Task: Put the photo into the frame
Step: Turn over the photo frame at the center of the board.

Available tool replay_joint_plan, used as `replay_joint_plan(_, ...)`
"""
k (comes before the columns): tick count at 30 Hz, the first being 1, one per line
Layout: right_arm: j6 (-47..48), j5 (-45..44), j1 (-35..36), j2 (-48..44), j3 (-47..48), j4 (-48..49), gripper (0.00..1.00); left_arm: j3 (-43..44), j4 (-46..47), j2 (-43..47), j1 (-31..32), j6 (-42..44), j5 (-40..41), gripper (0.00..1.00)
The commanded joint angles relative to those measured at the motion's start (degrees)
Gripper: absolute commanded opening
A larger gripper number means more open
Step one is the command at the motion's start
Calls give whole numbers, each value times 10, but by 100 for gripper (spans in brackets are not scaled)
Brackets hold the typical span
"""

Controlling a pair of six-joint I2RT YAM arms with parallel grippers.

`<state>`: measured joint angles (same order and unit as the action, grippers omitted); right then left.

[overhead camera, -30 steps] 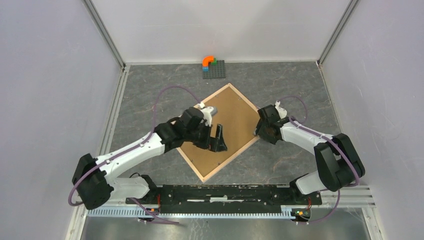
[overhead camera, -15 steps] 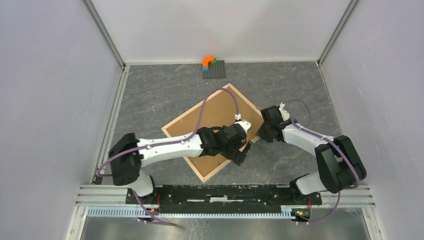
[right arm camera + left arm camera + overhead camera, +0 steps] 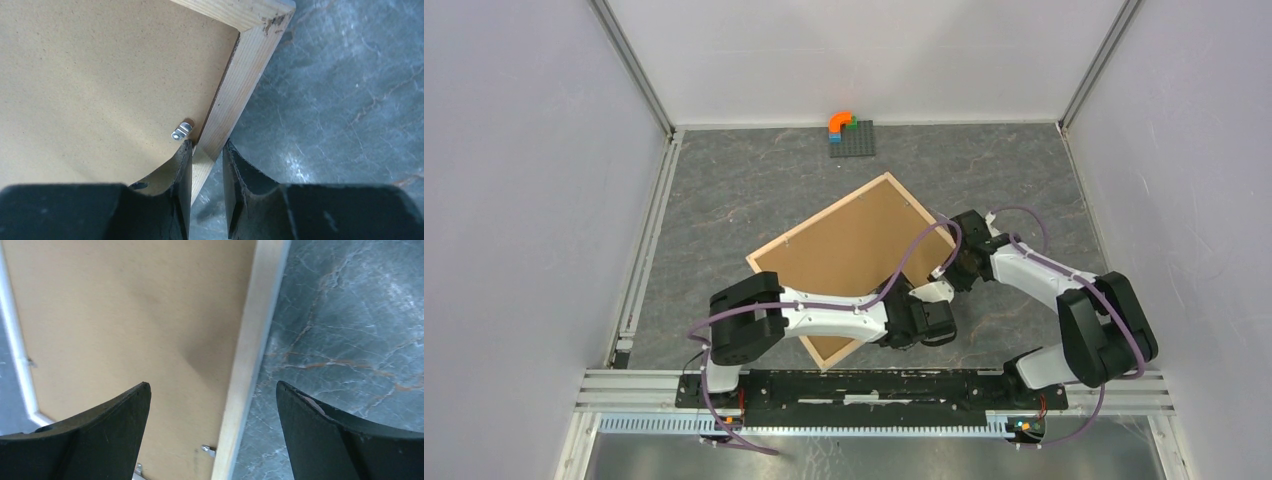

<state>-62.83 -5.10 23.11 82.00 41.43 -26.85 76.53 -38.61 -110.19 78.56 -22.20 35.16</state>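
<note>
The frame [image 3: 817, 218] of pale wood lies flat on the grey table, turned like a diamond, with a brown backing board [image 3: 854, 245] filling it. The photo is hidden. My right gripper [image 3: 952, 270] sits at the frame's right corner. In the right wrist view the right gripper [image 3: 207, 145] is shut on the frame's rail [image 3: 240, 75], just below a small metal tab [image 3: 182, 131]. My left gripper [image 3: 932, 324] hovers at the lower right rail. In the left wrist view the left gripper [image 3: 212, 385] is open and astride the rail [image 3: 255, 340].
A grey brick baseplate [image 3: 852, 140] with an orange, green and blue piece stands at the back wall. The left arm's purple cable [image 3: 914, 255] arches over the board. White walls close both sides, and a metal rail [image 3: 864, 385] runs along the near edge.
The left arm has swung from over the board to the frame's lower right rail, still open. The right gripper's fingers have closed onto the rail near the right corner.
</note>
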Motion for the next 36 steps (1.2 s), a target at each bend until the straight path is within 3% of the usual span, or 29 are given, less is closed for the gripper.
replay_joint_plan(1, -1, 46, 3, -42, 32, -51, 0, 2, 4, -11, 29, 58, 129, 100)
replay_joint_plan(4, -14, 50, 2, -68, 28, -40, 0, 6, -4, -32, 39, 81, 148, 100)
replay_joint_plan(13, -36, 94, 2, -97, 29, -35, 0, 21, -41, -89, 71, 120, 300, 97)
replay_joint_plan(22, -26, 85, 2, -126, 24, -40, 0, 19, -103, -43, 72, 83, 368, 43)
replay_joint_plan(23, -20, 81, 2, -133, 27, -38, 6, 23, -115, -36, 72, 81, 368, 36)
replay_joint_plan(25, 15, 66, 3, -154, 37, -20, 33, 37, -148, -21, 72, 71, 366, 26)
replay_joint_plan(27, 62, 33, 3, -180, 60, -19, 49, 54, -178, -1, 72, 63, 364, 16)
replay_joint_plan(30, 144, -57, 2, -207, 145, -62, 58, 87, -200, 36, 72, 76, 357, 2)
replay_joint_plan(34, 363, -102, 3, -241, 301, -91, 61, 154, -201, 79, 67, 131, 302, 2)
replay_joint_plan(36, 430, -119, 3, -284, 345, -74, 70, 201, -201, 96, 62, 155, 249, 2)
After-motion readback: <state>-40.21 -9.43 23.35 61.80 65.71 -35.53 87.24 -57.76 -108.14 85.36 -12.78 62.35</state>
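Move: The left hand, open, is over the wooden frame's near-right edge; the stretch it will pinch lies about 2 cm ahead, 1 cm left and 3 cm below. The frame's right corner is some 13 cm ahead and 13 cm right, its near corner about 12 cm back and 15 cm left. The right hand already pinches this edge; from it the left's stretch lies roughly 7 cm back and 11 cm left, the right corner 4 cm ahead and 2 cm right. Right hand raises the frame's edge about 5 cm, left pinches and lifts it 10 cm, right releases, rising. ##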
